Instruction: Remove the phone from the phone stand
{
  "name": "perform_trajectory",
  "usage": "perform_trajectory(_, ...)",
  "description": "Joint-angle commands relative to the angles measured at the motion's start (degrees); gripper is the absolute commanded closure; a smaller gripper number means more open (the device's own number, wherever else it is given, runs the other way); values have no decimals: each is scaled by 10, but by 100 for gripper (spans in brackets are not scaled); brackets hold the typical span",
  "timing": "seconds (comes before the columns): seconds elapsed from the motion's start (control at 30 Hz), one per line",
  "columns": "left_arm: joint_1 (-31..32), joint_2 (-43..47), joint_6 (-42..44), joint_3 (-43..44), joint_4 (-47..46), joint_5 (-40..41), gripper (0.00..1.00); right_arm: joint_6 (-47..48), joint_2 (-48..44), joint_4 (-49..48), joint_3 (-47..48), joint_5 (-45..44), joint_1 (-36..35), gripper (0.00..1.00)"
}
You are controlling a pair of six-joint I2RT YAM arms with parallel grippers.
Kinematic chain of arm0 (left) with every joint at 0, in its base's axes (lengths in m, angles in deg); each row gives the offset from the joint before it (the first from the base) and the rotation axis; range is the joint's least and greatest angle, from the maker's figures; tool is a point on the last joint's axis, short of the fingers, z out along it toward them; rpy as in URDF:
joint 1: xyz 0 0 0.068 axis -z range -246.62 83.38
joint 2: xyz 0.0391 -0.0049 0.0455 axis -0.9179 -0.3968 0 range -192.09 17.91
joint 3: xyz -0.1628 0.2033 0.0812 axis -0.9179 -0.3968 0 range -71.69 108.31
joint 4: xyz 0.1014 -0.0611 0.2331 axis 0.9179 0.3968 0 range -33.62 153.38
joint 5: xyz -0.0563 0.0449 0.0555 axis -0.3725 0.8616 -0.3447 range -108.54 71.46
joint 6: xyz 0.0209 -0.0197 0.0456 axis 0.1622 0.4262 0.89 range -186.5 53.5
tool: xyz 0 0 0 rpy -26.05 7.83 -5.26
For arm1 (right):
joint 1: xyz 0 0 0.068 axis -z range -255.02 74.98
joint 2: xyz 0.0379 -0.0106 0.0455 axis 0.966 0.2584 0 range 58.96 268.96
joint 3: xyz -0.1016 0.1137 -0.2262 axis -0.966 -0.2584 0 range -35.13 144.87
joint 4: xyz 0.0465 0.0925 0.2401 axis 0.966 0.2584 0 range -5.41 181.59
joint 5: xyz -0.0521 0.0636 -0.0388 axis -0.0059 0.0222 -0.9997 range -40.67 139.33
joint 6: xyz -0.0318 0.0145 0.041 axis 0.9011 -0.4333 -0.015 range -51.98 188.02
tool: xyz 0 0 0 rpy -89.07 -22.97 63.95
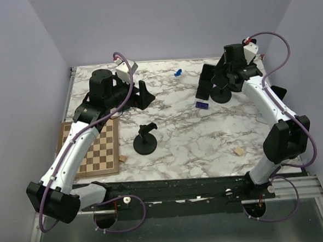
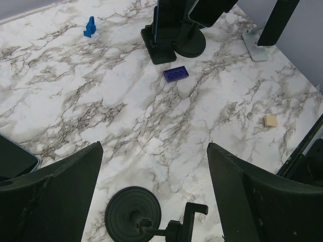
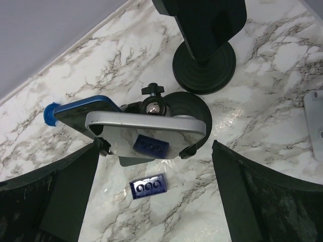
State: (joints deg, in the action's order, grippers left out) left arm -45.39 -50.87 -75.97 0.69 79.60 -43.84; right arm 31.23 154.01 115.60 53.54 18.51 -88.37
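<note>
A silver-edged phone [image 3: 146, 132] sits clamped sideways in a black phone stand [image 3: 186, 108]; its glossy face mirrors a blue brick. My right gripper [image 3: 151, 201] hangs just above and in front of it, open and empty, its fingers [image 3: 252, 196] apart from the phone. From above, this phone [image 1: 205, 83] and the right gripper [image 1: 220, 76] are at the back right. My left gripper [image 2: 154, 151] is open and holds nothing. It hovers over an empty round-based stand [image 2: 133, 214] near the table's middle [image 1: 144, 139].
A blue-edged phone [image 3: 81, 112] stands just left of the clamped one, and a third phone on a round base [image 3: 204, 65] is farther back. A blue brick [image 3: 148, 186], a tan block [image 1: 238, 151], a small blue piece [image 1: 177, 73] and a chessboard [image 1: 100, 149] lie on the marble.
</note>
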Motion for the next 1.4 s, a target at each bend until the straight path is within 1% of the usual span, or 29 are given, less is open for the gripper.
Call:
perform_trajectory(0.0,12,8,5,1,-11,-11,8,8,-4,-52,-10,-13,14,0)
perform_trajectory(0.1,15,10,8,1,-10,-10,8,29,-1,-86,-23,9,22,0)
perform_trajectory(0.33,16,8,9,1,-8,-7,8,43,16,-111,-27,21,25,2)
perform_trajectory(0.47,16,6,9,3,-7,-8,8,47,22,-112,-25,40,24,11)
perform_trajectory(0.53,16,5,9,3,-6,-9,8,45,25,-109,-26,31,25,11)
perform_trajectory(0.67,16,4,9,4,-6,-12,8,47,24,-107,-37,29,25,7)
perform_trajectory(0.77,16,2,8,4,-6,-14,8,50,26,-111,-43,33,24,6)
perform_trajectory(0.93,16,0,9,3,-6,-14,8,55,28,-110,-44,21,24,12)
perform_trajectory(1.0,16,0,9,4,-6,-13,8,63,24,-111,-47,14,24,19)
perform_trajectory(1.03,16,0,9,3,-6,-13,8,66,22,-111,-49,9,24,24)
perform_trajectory(1.13,16,-2,7,4,-6,-17,8,74,12,-105,-58,-6,24,44)
perform_trajectory(1.37,16,-6,3,4,-9,-24,8,94,-60,-84,-101,-31,24,84)
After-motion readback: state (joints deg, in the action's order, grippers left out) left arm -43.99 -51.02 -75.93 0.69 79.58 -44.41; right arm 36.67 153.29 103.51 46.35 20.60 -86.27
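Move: The silver-edged phone, leaning back in its stand, has its middle almost straight below the right hand: about 5 cm down, 1 cm ahead and 1 cm left. Another phone in a leaning stand is some 7 cm left and 4 ahead; an upright phone on a round stand is about 8 ahead and 9 right. A purple brick lies on the table 9 cm left, 4 back. From the left hand, the silver-edged phone is about 15 cm ahead and 31 right. The right hand's fingers close on both long edges of the silver-edged phone near its top end and pinch it firmly. To get there the open hand reaches about 2.5 cm forward, first rising a little with a 5-degree upward tilt, then sinking some 2.5 cm down over the phone. Gripping, it starts to pull back, about 1 cm. ##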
